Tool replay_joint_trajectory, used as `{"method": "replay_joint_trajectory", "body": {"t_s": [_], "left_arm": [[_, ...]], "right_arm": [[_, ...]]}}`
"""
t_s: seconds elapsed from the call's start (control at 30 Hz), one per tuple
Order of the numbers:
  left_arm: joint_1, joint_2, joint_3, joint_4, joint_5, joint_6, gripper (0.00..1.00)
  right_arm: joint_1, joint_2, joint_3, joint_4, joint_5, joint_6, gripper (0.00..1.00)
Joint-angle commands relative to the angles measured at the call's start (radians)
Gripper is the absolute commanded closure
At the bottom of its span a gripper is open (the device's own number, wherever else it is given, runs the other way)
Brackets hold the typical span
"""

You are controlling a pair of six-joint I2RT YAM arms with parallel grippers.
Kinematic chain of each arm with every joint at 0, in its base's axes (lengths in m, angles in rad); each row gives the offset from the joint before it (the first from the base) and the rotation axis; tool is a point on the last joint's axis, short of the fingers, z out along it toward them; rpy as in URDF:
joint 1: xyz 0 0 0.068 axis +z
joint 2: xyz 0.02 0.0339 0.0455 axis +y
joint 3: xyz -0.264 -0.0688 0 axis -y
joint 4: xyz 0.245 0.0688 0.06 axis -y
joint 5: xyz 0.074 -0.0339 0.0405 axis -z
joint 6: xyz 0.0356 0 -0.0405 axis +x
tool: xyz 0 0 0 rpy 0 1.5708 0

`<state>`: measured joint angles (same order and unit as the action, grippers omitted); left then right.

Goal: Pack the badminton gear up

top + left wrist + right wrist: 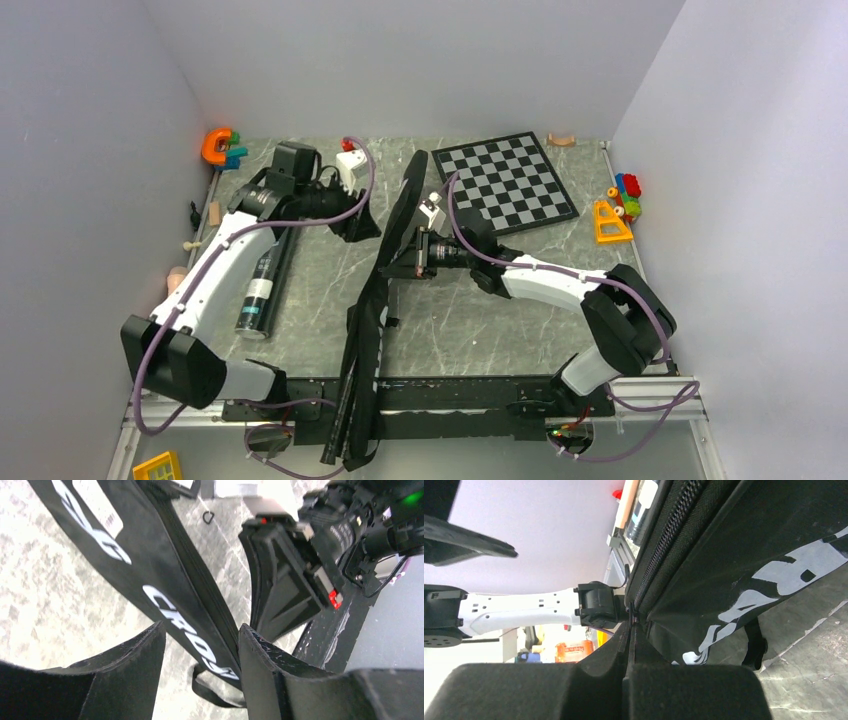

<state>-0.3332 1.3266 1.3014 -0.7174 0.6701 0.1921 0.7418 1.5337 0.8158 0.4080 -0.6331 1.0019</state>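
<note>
The long black racket bag [365, 330] stands on edge and runs from near the table's back edge to the near edge. White "CROSSWAY" lettering shows on it [165, 570]. My right gripper [405, 255] is shut on the bag's zipper edge [659, 545], its fingertips [630, 625] pressed together around the seam. My left gripper [360, 215] hovers just left of the bag's upper part. Its fingers [202, 635] stand apart, the bag behind the gap and its edge close by the right finger. A dark tube [262, 290] with a white end lies under the left arm.
A black-and-white chessboard [505, 182] lies at the back right, with colourful toys [620, 205] beside it. An orange and teal toy [222, 147] sits at the back left, a small red object [348, 160] behind my left gripper, and a yellow toy [158, 467] at the near left.
</note>
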Motion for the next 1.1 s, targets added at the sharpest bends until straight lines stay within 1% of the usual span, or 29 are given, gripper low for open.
{"method": "replay_joint_trajectory", "body": {"t_s": [0.0, 0.1, 0.23, 0.3, 0.4, 0.5, 0.67, 0.8, 0.93, 1.07], "left_arm": [[-0.011, 0.089, 0.062, 0.067, 0.079, -0.023, 0.41], [-0.023, 0.123, 0.058, 0.078, 0.106, 0.005, 0.41], [-0.040, 0.150, 0.037, 0.082, 0.087, 0.038, 0.42], [-0.041, 0.164, 0.030, 0.082, 0.085, 0.046, 0.43], [-0.044, 0.172, 0.030, 0.072, 0.123, 0.044, 0.48], [-0.053, 0.176, 0.028, 0.068, 0.111, 0.052, 0.57], [-0.055, 0.209, 0.035, 0.060, 0.106, 0.040, 0.78], [-0.054, 0.223, 0.056, 0.067, 0.114, 0.011, 0.99], [-0.054, 0.240, 0.101, 0.092, 0.111, -0.048, 1.00], [-0.053, 0.240, 0.147, 0.152, 0.059, -0.122, 1.00]], "right_arm": [[0.014, -0.018, 0.019, 0.007, -0.014, -0.017, 1.00], [0.014, -0.029, 0.017, 0.005, 0.000, -0.019, 1.00], [0.015, -0.030, 0.026, 0.010, 0.000, -0.017, 1.00], [0.016, -0.024, 0.032, 0.013, -0.002, -0.014, 1.00], [0.020, -0.016, 0.040, 0.016, -0.004, -0.013, 1.00], [0.021, -0.017, 0.043, 0.022, 0.000, -0.008, 1.00], [0.024, -0.033, 0.048, 0.024, 0.008, -0.002, 1.00], [0.023, -0.053, 0.043, 0.021, 0.022, 0.002, 1.00], [0.024, -0.054, 0.046, 0.024, 0.019, 0.013, 1.00], [0.026, -0.057, 0.057, -0.005, 0.008, 0.012, 1.00]]}}
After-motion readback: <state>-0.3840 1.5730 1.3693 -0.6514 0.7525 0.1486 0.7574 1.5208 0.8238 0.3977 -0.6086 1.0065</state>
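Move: The racket bag stands on edge, and the stretch of its zip rim where the left fingers will close is about 2 cm ahead of the left hand, 4 cm to its right and 4 cm below. The zip pull, already pinched by the right hand, lies roughly 7 cm back, 3 cm right and 6 cm below the left hand; the shuttlecock tube lies some 25 cm left, 5 cm farther out and 20 cm lower. From the right hand that rim is about 8 cm ahead, 1 cm right and 2 cm higher. The bag's zip rim is gripped anew just beyond the zip pull: the left hand comes in from the bag's left side, going about 4 cm right and 4 cm down with a little forward, tipping some 10 degrees downward, and its half-open fingers shut, pinching the rim. Meanwhile the right hand stays in place and keeps its pinch on the pull. ##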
